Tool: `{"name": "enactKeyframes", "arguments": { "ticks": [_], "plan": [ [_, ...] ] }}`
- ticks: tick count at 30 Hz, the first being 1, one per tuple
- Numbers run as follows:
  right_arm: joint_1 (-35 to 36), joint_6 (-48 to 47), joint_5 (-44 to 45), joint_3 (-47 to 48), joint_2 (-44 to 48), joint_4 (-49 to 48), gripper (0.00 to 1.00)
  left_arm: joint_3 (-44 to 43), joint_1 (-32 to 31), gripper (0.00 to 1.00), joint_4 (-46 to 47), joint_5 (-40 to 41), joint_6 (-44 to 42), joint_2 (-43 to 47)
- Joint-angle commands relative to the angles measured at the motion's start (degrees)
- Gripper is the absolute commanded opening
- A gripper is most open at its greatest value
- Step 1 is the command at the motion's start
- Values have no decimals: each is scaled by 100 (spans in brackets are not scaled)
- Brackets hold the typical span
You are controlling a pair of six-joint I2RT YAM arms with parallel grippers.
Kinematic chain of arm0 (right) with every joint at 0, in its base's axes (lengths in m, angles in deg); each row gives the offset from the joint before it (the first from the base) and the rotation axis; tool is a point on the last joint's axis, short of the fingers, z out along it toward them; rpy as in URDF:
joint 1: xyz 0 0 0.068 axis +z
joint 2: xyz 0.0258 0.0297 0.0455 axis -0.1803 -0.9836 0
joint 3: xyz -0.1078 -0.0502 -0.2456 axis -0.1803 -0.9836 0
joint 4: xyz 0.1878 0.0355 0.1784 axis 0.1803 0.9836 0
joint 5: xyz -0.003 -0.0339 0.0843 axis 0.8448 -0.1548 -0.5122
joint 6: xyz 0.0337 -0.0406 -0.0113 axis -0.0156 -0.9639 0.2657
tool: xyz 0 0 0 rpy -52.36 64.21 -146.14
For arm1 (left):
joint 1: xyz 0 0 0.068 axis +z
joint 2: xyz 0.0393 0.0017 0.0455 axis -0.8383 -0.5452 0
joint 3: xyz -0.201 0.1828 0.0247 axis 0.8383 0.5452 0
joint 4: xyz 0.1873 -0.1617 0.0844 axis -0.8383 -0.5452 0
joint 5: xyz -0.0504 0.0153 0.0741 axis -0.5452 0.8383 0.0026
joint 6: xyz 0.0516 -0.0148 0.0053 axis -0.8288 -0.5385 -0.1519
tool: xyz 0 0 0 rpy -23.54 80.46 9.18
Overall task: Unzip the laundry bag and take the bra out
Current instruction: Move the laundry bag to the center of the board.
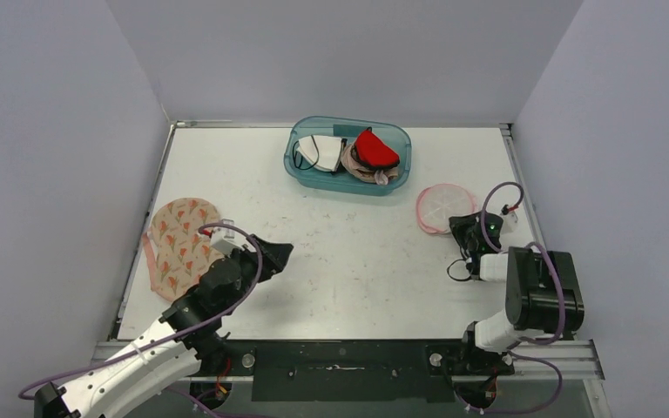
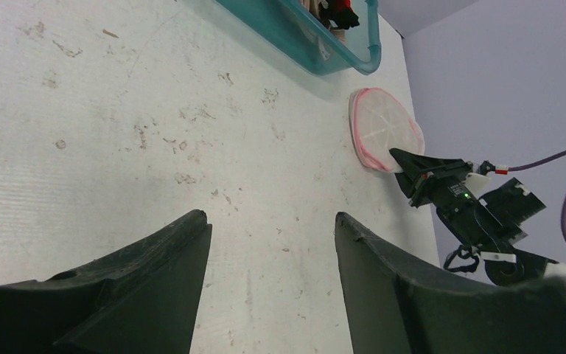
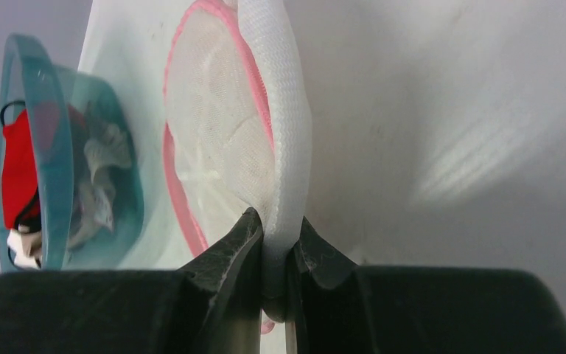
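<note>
The laundry bag (image 1: 442, 205) is a round white mesh pouch with pink trim, lying at the right of the table. My right gripper (image 1: 463, 228) is shut on its near edge; the right wrist view shows the white mesh fold (image 3: 280, 147) pinched between the jaws of that gripper (image 3: 276, 236). A piece of cloth, beige with orange flowers and a pink strap, lies flat at the left of the table, outside the bag. My left gripper (image 1: 280, 252) stands open just right of the cloth, apart from it, with only bare table between its fingers (image 2: 184, 251).
A teal plastic bin (image 1: 348, 121) at the back centre holds several garments, among them a red one (image 1: 375, 150) and a white one. Grey walls close in the table on three sides. The bag (image 2: 383, 129) lies near the bin's right end.
</note>
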Motion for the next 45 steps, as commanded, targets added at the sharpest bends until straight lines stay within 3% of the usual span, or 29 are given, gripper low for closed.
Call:
{"name": "enactKeyframes", "arguments": {
  "ticks": [1, 9, 17, 23, 26, 31, 35, 39, 42, 45],
  "plan": [
    [-168, 99, 223, 554, -983, -1066, 5, 92, 9, 60, -80, 121, 145, 338],
    [-443, 34, -170, 1776, -2324, -928, 8, 143, 16, 61, -516, 410, 190, 683],
    [-535, -106, -51, 1815, -2099, -516, 68, 113, 29, 61, -507, 540, 156, 614],
    [-372, -381, 488, 1802, -1141, 547, 87, 45, 28, 62, -650, 533, 168, 586],
    [-132, -488, 1038, 1720, -270, 1124, 90, -63, 34, 62, -846, 634, 142, 619],
    [1072, -1074, 2117, 1928, 1463, 2083, 93, -522, 43, 68, -1516, 1096, -45, 720],
    [1964, -1583, 2112, 2055, 2307, 2334, 93, -867, 59, 74, -1744, 1276, -394, 502],
    [3000, -2311, 1034, 2218, 2479, 2507, 93, -1428, 118, 80, -2685, 1971, -141, -200],
    [4133, -2594, 778, 2149, 2281, 2701, 92, -1849, 348, 82, -3545, 2374, 379, -727],
    [5182, -2543, 770, 1637, 1967, 2244, 91, -1955, 1260, 83, -3636, 1756, 555, -971]
  ]
}}
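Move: Ahead and to the left of the right hand lies the laundry bag, its right side already pinched; its middle is about 4 cm farther out, 5 cm left and 2 cm lower. The open far-right spot it goes to is roughly 12 cm ahead and 2 cm left. The teal tray's middle stands some 18 cm ahead and 27 cm left. From the left hand the bag is about 17 cm ahead, 41 cm right and 15 cm lower. Carrying the bag forward about 10 cm and 4 cm right, past the tray's right end, the right hand opens wide there and lets go. It then draws back, climbs some 20 cm and swings about 25 cm left over the bare board, tipping up and turning counter-clockwise. The left hand drifts left some 9 cm, mostly late, and opens further. ##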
